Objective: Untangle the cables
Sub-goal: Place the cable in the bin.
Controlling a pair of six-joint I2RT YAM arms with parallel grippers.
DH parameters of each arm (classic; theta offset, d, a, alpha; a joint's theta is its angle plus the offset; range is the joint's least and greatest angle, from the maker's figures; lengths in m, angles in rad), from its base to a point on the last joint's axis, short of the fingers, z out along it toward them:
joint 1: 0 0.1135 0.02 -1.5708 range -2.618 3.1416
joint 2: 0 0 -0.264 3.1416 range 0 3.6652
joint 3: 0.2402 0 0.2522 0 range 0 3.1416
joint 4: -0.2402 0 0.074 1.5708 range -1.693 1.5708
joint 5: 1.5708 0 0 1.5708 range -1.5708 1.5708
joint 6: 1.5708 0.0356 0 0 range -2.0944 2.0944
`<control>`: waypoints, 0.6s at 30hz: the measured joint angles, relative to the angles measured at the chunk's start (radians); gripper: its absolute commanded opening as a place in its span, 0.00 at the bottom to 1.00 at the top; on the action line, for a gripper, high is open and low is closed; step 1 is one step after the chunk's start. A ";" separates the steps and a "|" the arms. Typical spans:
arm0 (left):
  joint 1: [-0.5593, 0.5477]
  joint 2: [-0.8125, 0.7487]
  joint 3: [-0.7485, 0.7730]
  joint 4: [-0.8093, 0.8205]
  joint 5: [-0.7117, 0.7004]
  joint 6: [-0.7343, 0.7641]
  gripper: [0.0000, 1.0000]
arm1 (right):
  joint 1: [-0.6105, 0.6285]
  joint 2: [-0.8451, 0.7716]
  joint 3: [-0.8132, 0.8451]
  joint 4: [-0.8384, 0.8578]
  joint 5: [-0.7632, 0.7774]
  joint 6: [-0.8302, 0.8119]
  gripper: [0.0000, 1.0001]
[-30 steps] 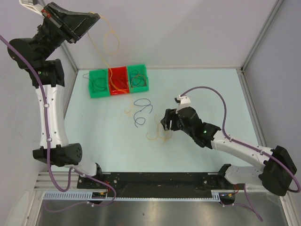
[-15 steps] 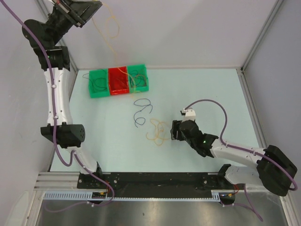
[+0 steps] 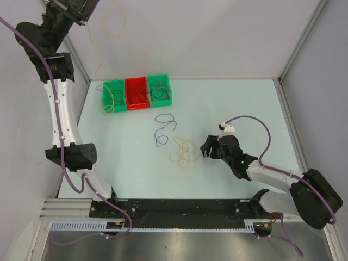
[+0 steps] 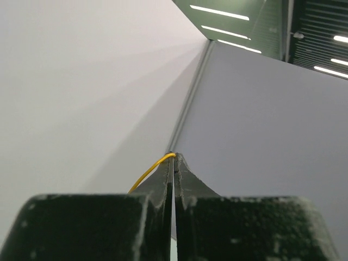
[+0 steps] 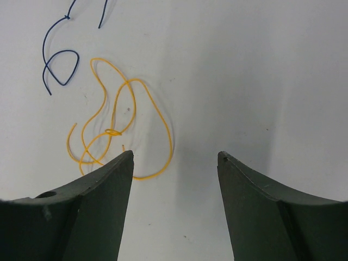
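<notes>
My left gripper (image 3: 80,6) is raised high at the top left and shut on a thin yellow cable (image 3: 97,64). That cable curls in a loop by the back wall and hangs down into the left green bin (image 3: 107,107). In the left wrist view the jaws are pressed together (image 4: 173,157) with the yellow cable (image 4: 148,174) pinched at their tip. My right gripper (image 3: 210,149) stands open low over the table, just right of a yellow tangle (image 3: 184,152). From the right wrist, its fingers (image 5: 175,156) are empty and the yellow tangle (image 5: 111,132) lies ahead to the left. A dark blue cable (image 3: 163,129) (image 5: 54,60) lies further back.
Three bins stand in a row at the back left: green, red (image 3: 136,103) and green (image 3: 161,100), each holding thin cables. The white back wall and side walls enclose the pale table (image 3: 244,109). The arm bases sit on the black rail (image 3: 179,209) at the near edge.
The left arm rose further up and left, with the yellow cable still loose; its lower end moved from the red bin to the left green bin. The right gripper lowered just right of the yellow tangle.
</notes>
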 measured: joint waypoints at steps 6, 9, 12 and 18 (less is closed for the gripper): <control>0.062 -0.002 0.000 -0.063 -0.058 0.098 0.00 | -0.069 0.000 -0.030 0.043 -0.096 0.031 0.68; 0.074 -0.005 0.000 -0.098 -0.096 0.159 0.00 | -0.085 0.000 -0.030 0.059 -0.129 0.040 0.68; 0.078 -0.005 0.000 -0.111 -0.128 0.203 0.00 | -0.098 0.000 -0.030 0.072 -0.162 0.047 0.68; 0.084 -0.002 0.014 -0.113 -0.177 0.238 0.00 | -0.116 0.003 -0.030 0.090 -0.206 0.051 0.68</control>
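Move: The left hand already holds one end of the orange-yellow cable, high above the table. The red bin lies some 18 cm ahead of this hand, 5 cm to its left and roughly 64 cm below. The left green bin stands about 18 cm ahead and 16 cm left, the right green bin about 19 cm ahead and 6 cm right, both as low. From the right hand, the red bin is about 31 cm ahead, 31 cm left and 5 cm below. Keeping the orange-yellow cable pinched at its fingertips, the left hand carries it left by about 6 cm and some 3 cm forward, towards the red bin and at nearly the same height, easing off at the end. Meanwhile the wrist turns roughly 20 degrees counter-clockwise, and the fingers stay shut. ##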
